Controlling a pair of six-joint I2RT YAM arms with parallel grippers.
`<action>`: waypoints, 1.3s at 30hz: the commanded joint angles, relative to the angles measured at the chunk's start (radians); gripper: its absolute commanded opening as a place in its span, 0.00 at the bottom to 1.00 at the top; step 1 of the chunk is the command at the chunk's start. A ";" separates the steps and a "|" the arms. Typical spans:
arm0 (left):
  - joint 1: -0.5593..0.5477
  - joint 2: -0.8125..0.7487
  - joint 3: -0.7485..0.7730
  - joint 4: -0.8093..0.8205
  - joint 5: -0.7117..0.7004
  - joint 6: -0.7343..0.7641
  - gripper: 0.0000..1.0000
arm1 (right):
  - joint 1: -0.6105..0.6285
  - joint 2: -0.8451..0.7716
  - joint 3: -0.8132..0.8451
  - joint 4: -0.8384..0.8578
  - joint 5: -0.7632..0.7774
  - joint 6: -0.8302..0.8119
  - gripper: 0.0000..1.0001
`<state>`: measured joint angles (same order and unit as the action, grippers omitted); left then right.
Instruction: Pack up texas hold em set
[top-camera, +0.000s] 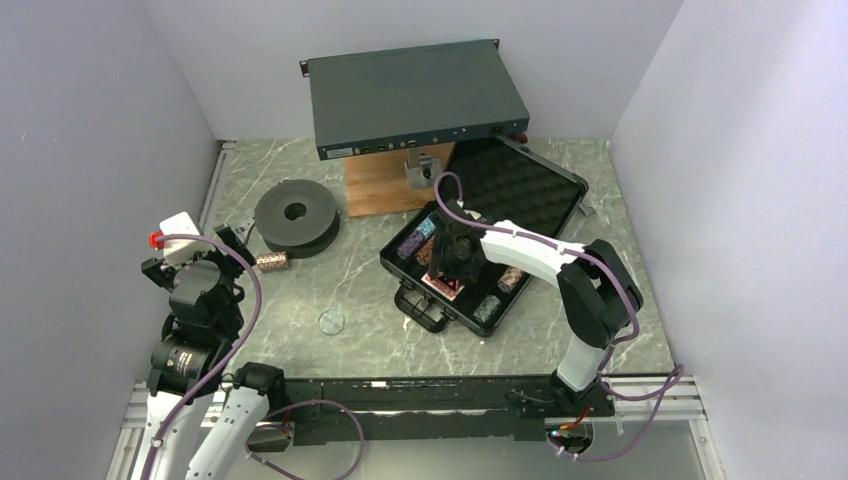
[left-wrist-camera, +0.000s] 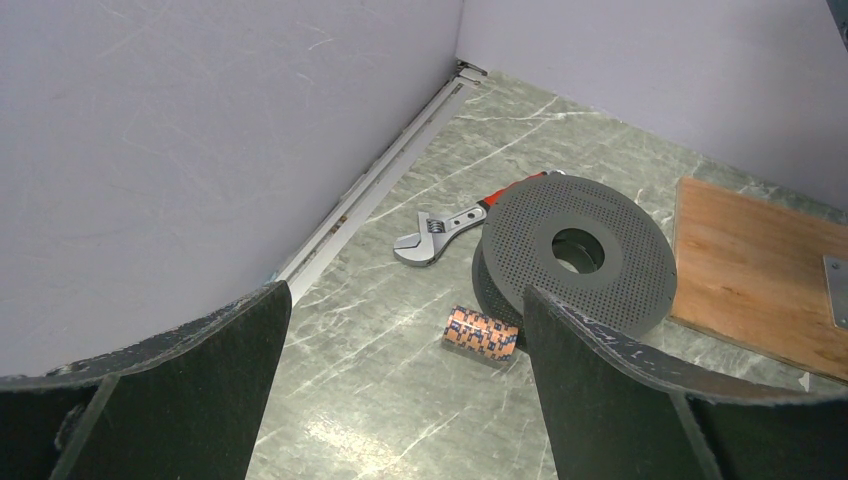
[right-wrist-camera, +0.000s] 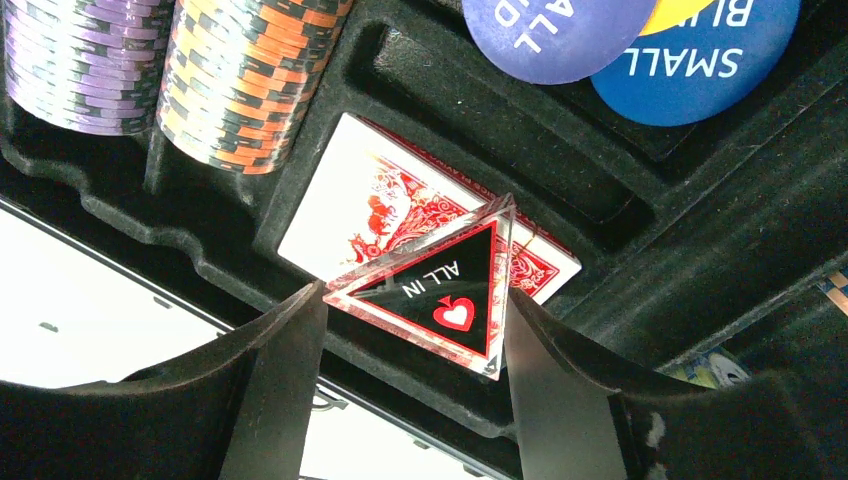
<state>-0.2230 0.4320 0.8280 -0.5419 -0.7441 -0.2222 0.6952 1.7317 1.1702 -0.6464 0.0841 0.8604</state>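
Observation:
The black case (top-camera: 424, 306) lies open right of centre, its foam lid (top-camera: 520, 185) tipped back. My right gripper (right-wrist-camera: 412, 292) hangs over the tray, shut on the red-black "ALL IN" triangle (right-wrist-camera: 440, 285), which sits just above a red-backed card deck (right-wrist-camera: 350, 205). Orange-black chips (right-wrist-camera: 250, 80), purple chips (right-wrist-camera: 70, 50) and two blue buttons (right-wrist-camera: 700, 60) fill nearby slots. One orange chip roll (left-wrist-camera: 481, 333) lies on the table against the spool (left-wrist-camera: 575, 250). My left gripper (left-wrist-camera: 407, 295) is open and empty, hovering short of that roll.
A large grey electronics box (top-camera: 415, 95) stands at the back over a wooden board (top-camera: 385, 185). An adjustable wrench (left-wrist-camera: 440, 232) lies left of the spool near the left wall rail. A small round clear disc (top-camera: 331, 322) rests on the marble at the front.

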 joint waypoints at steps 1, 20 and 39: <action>0.005 0.005 -0.001 0.033 0.014 0.018 0.92 | -0.003 -0.050 -0.005 0.030 -0.020 0.013 0.53; 0.005 0.005 -0.002 0.033 0.014 0.021 0.92 | -0.003 -0.049 0.001 0.083 -0.052 -0.008 0.76; 0.005 0.008 -0.001 0.032 0.017 0.019 0.92 | 0.008 -0.297 -0.034 0.115 0.086 -0.265 1.00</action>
<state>-0.2230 0.4320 0.8280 -0.5419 -0.7368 -0.2218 0.6956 1.5288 1.1492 -0.5892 0.1341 0.7128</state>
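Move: The red card deck on which the all-in triangle, still held in the right fingers, is being laid has its middle about 2 cm ahead of that hand and 2 cm below. From the hand, the orange chip stack is some 11 cm ahead and 2 cm left; the blind buttons 9 cm ahead and 5 cm right; the green chips 4 cm back and 9 cm right, all slightly lower. From the left hand the deck is roughly 8 cm ahead, 43 cm right and 27 cm lower. The all-in triangle is let go over the deck: the right fingers open partway while the hand eases about 1.5 cm left and 1 cm up, then hovers briefly. The hand then swings back right and rises clear of triangle and deck, ending nearly 7 cm up and slightly forward, fingers spreading wide and their tips tilting forward some 15 degrees. ##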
